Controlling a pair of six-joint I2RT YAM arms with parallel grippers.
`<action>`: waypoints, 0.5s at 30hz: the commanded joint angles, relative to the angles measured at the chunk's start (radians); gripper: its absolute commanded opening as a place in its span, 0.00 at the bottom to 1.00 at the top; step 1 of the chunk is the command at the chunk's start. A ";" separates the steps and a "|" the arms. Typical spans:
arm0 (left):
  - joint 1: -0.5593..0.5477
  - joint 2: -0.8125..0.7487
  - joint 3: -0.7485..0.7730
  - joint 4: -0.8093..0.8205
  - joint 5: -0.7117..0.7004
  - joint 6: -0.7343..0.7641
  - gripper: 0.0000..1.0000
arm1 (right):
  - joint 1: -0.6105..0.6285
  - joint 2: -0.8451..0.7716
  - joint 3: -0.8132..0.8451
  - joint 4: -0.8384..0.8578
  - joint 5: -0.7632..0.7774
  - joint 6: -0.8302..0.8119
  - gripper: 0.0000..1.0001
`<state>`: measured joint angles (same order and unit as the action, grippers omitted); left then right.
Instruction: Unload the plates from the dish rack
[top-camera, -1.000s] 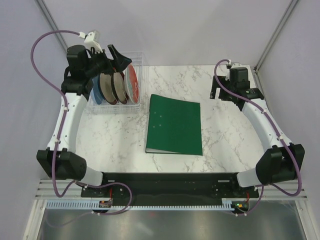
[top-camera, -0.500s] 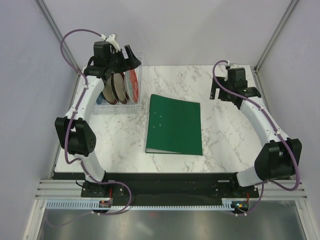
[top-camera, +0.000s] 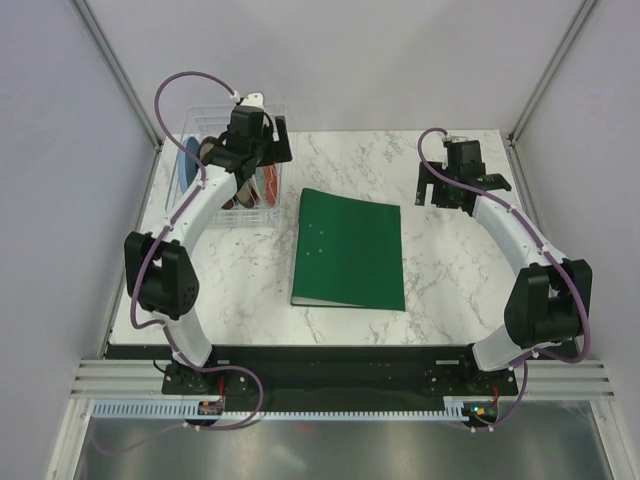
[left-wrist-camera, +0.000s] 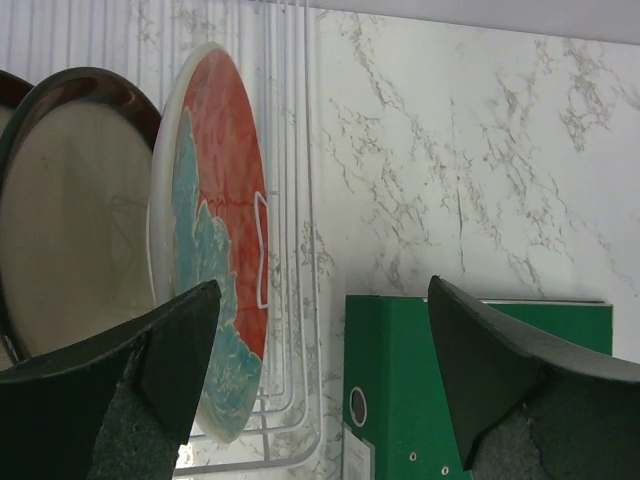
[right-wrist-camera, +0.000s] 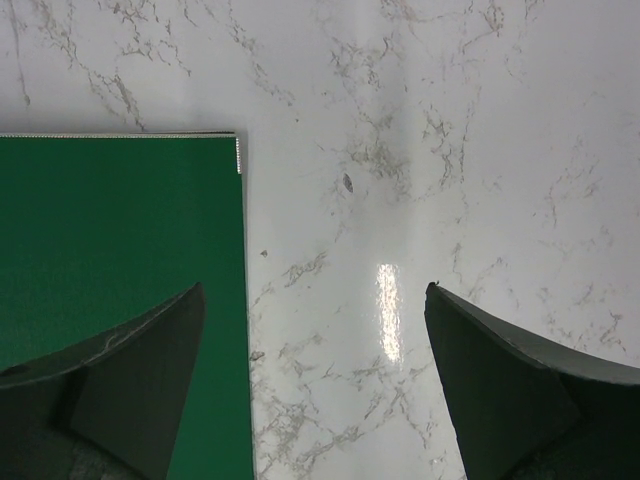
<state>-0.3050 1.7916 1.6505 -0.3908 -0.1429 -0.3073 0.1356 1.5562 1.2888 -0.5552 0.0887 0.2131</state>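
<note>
The clear dish rack (top-camera: 232, 211) stands at the table's back left with the plates on edge in its slots. In the top view I see the light blue plate (top-camera: 186, 160) and a sliver of the red plate (top-camera: 268, 184). My left gripper (top-camera: 256, 155) hovers above the rack's right end, open and empty. In the left wrist view the red plate with teal blotches (left-wrist-camera: 215, 230) is rightmost, a brown-rimmed cream plate (left-wrist-camera: 75, 210) behind it. The left gripper (left-wrist-camera: 322, 290) spans from that red plate to the binder. My right gripper (top-camera: 450, 193) is open and empty over bare marble (right-wrist-camera: 315, 290).
A green binder (top-camera: 350, 248) lies flat mid-table just right of the rack, its spine end (left-wrist-camera: 470, 390) below the left gripper and its corner (right-wrist-camera: 120, 250) under my right gripper's left finger. The rack's wire wall (left-wrist-camera: 290, 300) stands between red plate and binder.
My left arm has come down and a little right above the rack's right end, its jaws narrowing slightly. The right gripper came down a little.
</note>
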 joint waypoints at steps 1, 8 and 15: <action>-0.008 -0.092 -0.043 0.041 -0.196 0.065 0.92 | 0.004 0.002 -0.019 0.035 -0.017 0.000 0.98; -0.037 -0.138 -0.029 0.063 -0.268 0.094 0.92 | 0.004 0.027 -0.026 0.041 -0.053 0.011 0.98; -0.040 -0.110 -0.049 0.069 -0.285 0.102 0.89 | 0.004 0.042 -0.029 0.047 -0.070 0.019 0.98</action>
<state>-0.3393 1.6829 1.6089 -0.3500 -0.3843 -0.2481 0.1356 1.5917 1.2606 -0.5308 0.0399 0.2173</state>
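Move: From my left hand, the red plate stands about 3 cm to the left, 1 cm ahead and 9 cm below. The near brown plate is some 5 cm left of the red plate and level with it. The rack's right wall runs about 1 cm to my left hand's right, 1 cm ahead and 11 cm below. From my right hand, the red plate lies roughly 41 cm left, 8 cm ahead and 4 cm lower. I lift my left hand about 5 cm out of its low spot by the rack's right side, easing back slightly as I start, and shift it some 3 cm left so the open fingers come to straddle the red plate's line from above. The wrist turns counter-clockwise, tips its fingers up and raises its left side, each a little under 10 degrees. My right hand sinks about 2 cm, open, over bare table by the green folder. ##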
